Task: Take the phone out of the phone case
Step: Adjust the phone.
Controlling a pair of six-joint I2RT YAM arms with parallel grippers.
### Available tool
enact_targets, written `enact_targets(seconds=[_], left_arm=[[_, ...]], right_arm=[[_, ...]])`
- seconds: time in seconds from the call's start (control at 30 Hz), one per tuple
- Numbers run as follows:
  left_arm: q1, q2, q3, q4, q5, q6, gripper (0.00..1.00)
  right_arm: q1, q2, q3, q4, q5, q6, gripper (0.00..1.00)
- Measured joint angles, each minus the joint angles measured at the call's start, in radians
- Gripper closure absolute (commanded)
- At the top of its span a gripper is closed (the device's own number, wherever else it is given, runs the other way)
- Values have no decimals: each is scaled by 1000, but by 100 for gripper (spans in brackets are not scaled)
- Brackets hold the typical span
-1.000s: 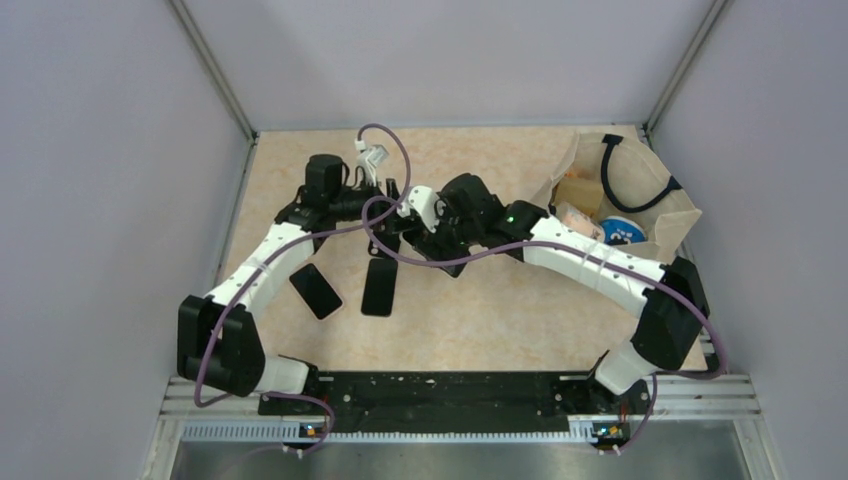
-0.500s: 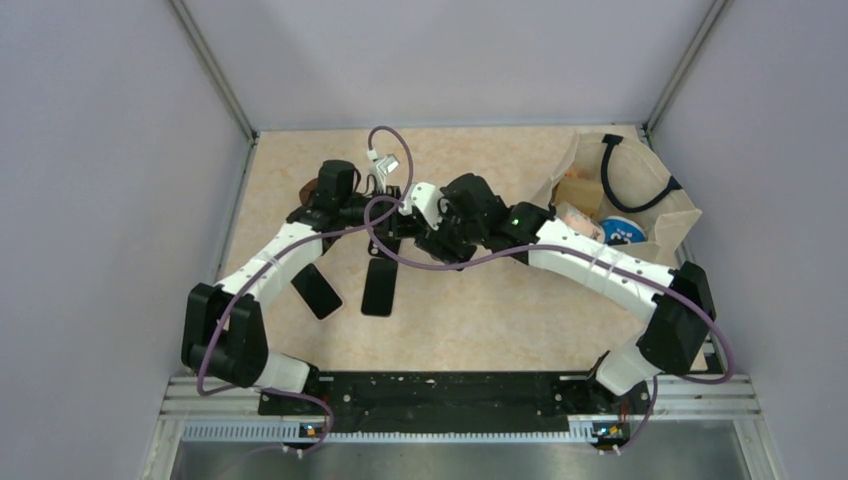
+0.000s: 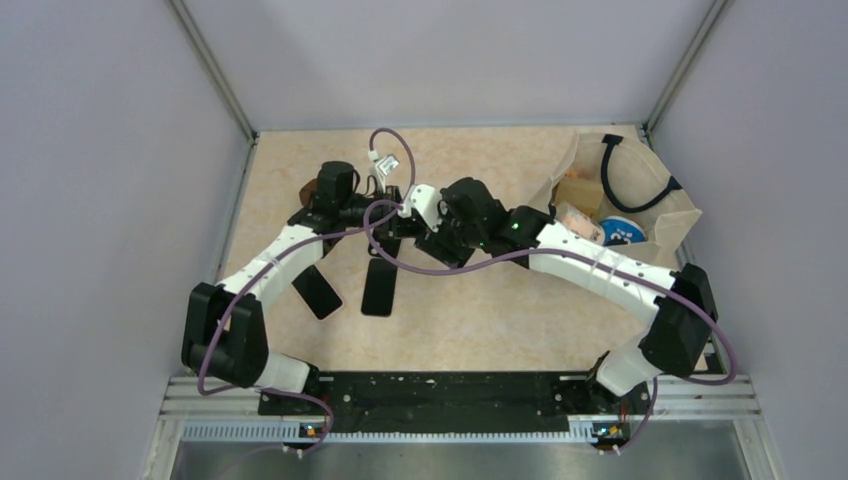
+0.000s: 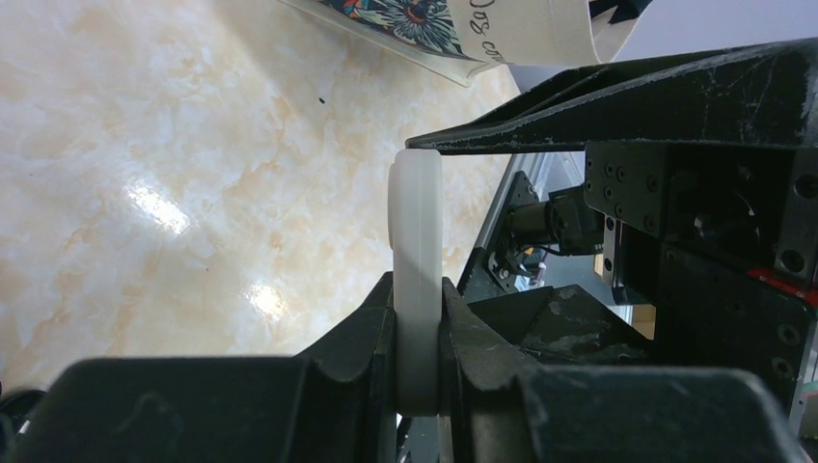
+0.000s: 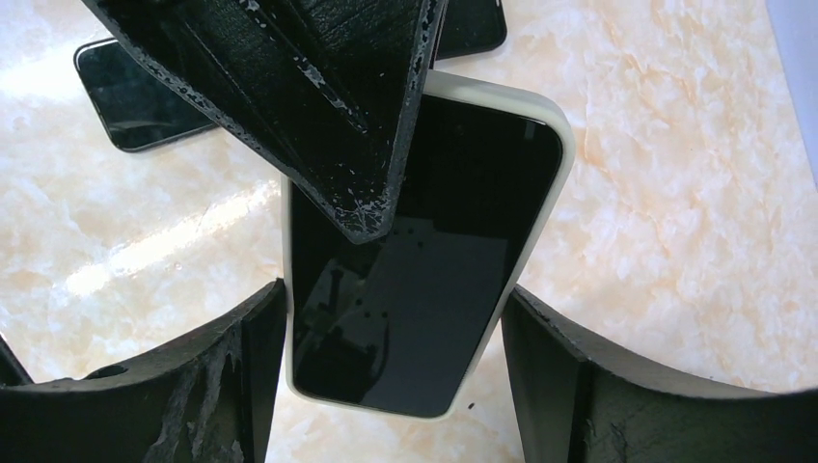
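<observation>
The phone [image 5: 424, 241], its screen dark, sits in a white phone case [image 5: 564, 145] and hangs above the table. My right gripper [image 5: 394, 299] spans its width near the lower end, with both fingers against the case's long edges. My left gripper [image 4: 418, 289] is shut across the thickness of the case [image 4: 417, 222], seen edge-on in the left wrist view. One left finger [image 5: 318, 116] lies over the upper part of the screen. In the top view the two grippers meet at mid table, and the phone itself is hidden under them.
Two bare black phones [image 3: 317, 291] [image 3: 380, 287] lie flat on the table below the grippers. An open cloth bag [image 3: 680, 215] with a dark handle and small items stands at the back right. Grey walls enclose the table on three sides.
My left gripper has moved right to the cased phone and shut on it. The right gripper has kept its hold and barely moved.
</observation>
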Motion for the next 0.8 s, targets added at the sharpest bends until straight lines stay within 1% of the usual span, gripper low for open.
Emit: enact_targets(seconds=[0.13, 0.17, 0.2, 0.23, 0.47, 0.63, 0.8], left_arm=[[7, -7, 0, 0, 27, 13, 100], [9, -9, 0, -2, 37, 18, 100], [11, -11, 1, -3, 47, 28, 100], [13, -13, 3, -9, 56, 51, 100], [44, -17, 12, -79, 55, 150, 100], [57, -42, 35, -113, 61, 220, 100], [60, -103, 56, -170, 103, 355, 100]], right_arm=[[5, -34, -32, 29, -2, 1, 28], [6, -48, -42, 34, -5, 1, 25], [7, -62, -51, 39, -8, 3, 14], [8, -76, -57, 40, -10, -1, 12], [-18, -204, -62, 42, -87, 5, 10], [-124, -271, -62, 43, -183, 51, 9], [-214, -336, -64, 58, -246, 96, 6]])
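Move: Both hands already hold the white-cased phone. Its middle lies about 6 cm to the right of the left fingers, 2 cm back and 2 cm below, but only some 2 cm left, 1 cm ahead and 1 cm above the right fingers, which straddle its long edges. Roughly 17 cm beneath the left hand, on the table, the dark case lies some 9 cm ahead and 4 cm left, the black phone about 6 cm back and 7 cm left. The right hand opens wider and lets go of the phone's two long edges, first easing back a little and then climbing about 11 cm and swinging 6 cm to the right, away from the phone, its left side tilting up some 20 degrees. The left hand keeps its pinch on the phone's other end and carries it a couple of centimetres left, then about 3 cm up and slightly back, rolling roughly 20 degrees so that its forward side comes up. ##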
